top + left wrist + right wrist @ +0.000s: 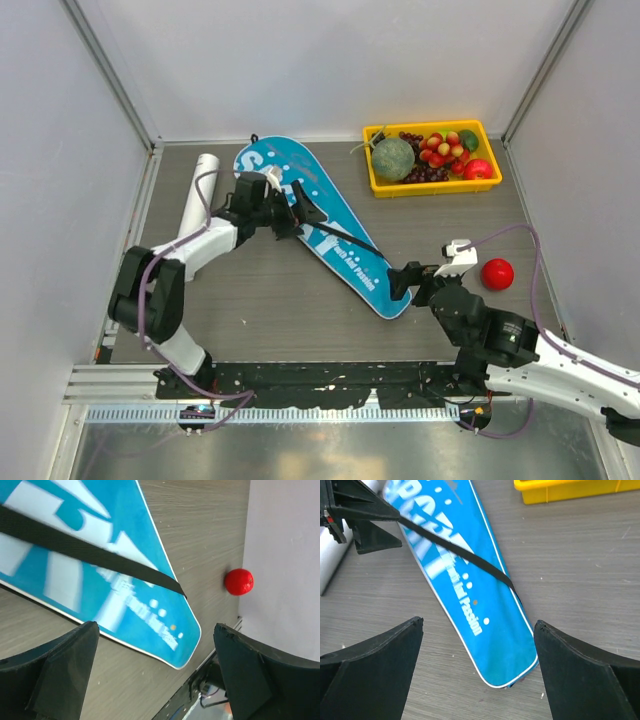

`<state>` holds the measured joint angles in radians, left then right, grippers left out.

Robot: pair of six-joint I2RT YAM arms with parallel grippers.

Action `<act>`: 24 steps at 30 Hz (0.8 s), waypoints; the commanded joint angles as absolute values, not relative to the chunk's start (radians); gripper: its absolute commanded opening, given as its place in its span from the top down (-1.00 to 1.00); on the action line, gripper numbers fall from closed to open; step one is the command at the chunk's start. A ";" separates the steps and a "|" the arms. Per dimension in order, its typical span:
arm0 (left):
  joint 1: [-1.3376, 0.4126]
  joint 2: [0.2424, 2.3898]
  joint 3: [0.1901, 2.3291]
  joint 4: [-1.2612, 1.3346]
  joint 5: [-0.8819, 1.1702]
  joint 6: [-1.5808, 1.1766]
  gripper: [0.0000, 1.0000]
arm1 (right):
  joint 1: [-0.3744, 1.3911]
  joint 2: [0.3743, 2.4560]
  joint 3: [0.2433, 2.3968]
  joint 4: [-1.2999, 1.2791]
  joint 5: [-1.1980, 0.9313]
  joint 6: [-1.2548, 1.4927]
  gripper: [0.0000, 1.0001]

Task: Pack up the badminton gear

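The blue racket-shaped "SPORT" bag (345, 258) lies flat and slanted across the table, its narrow end toward the front. A black strap (350, 240) runs along its top. My left gripper (305, 218) hovers over the bag's wide half, open, with nothing between its fingers. In the left wrist view the bag (145, 615) and strap (100, 557) lie beyond the left gripper (155, 675). My right gripper (403, 280) stands open just off the bag's narrow tip, and its wrist view has that tip (495, 645) between its spread fingers (375, 665). The white tube (197, 195) lies left of the bag.
A yellow tray (430, 188) of fruit stands at the back right. A red round fruit (497, 273) sits on the table right of my right gripper, close to the right wall. White walls close in the left, right and back sides.
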<state>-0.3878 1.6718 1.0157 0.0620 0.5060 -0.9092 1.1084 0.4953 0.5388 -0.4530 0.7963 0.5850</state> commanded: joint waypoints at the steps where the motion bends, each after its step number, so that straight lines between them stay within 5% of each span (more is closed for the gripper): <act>1: -0.387 1.439 1.156 -0.262 0.433 -0.648 -0.99 | 1.104 0.474 0.661 -0.515 0.773 0.560 -0.91; 9: -0.388 1.088 1.206 -0.436 0.390 -0.482 -0.99 | 1.104 0.431 0.836 -0.607 0.761 0.537 -0.91; 24: -0.388 0.456 0.905 -0.397 0.319 -0.374 -0.99 | 1.104 0.354 0.890 -0.591 0.712 0.492 -0.91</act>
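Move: The sport bag lies flat under the left hand, its middle some 5 cm to the right and about 8 cm below; the white tube's middle is roughly 27 cm to that hand's left and 2 cm farther out. From the right hand the bag's middle is about 17 cm ahead, 19 cm left and 15 cm below. The red ball sits some 20 cm right of the right hand, 5 cm ahead and 16 cm below. Up and then back towards its own base, drifting left, the empty left hand pulls away from the bag and its strap, rising some 25 cm while its fingers tip up by about 50 degrees to near level. The right hand lifts away from the bag's near end, about 12 cm nearly straight up with a slight roll. Both grippers stay wide open. ##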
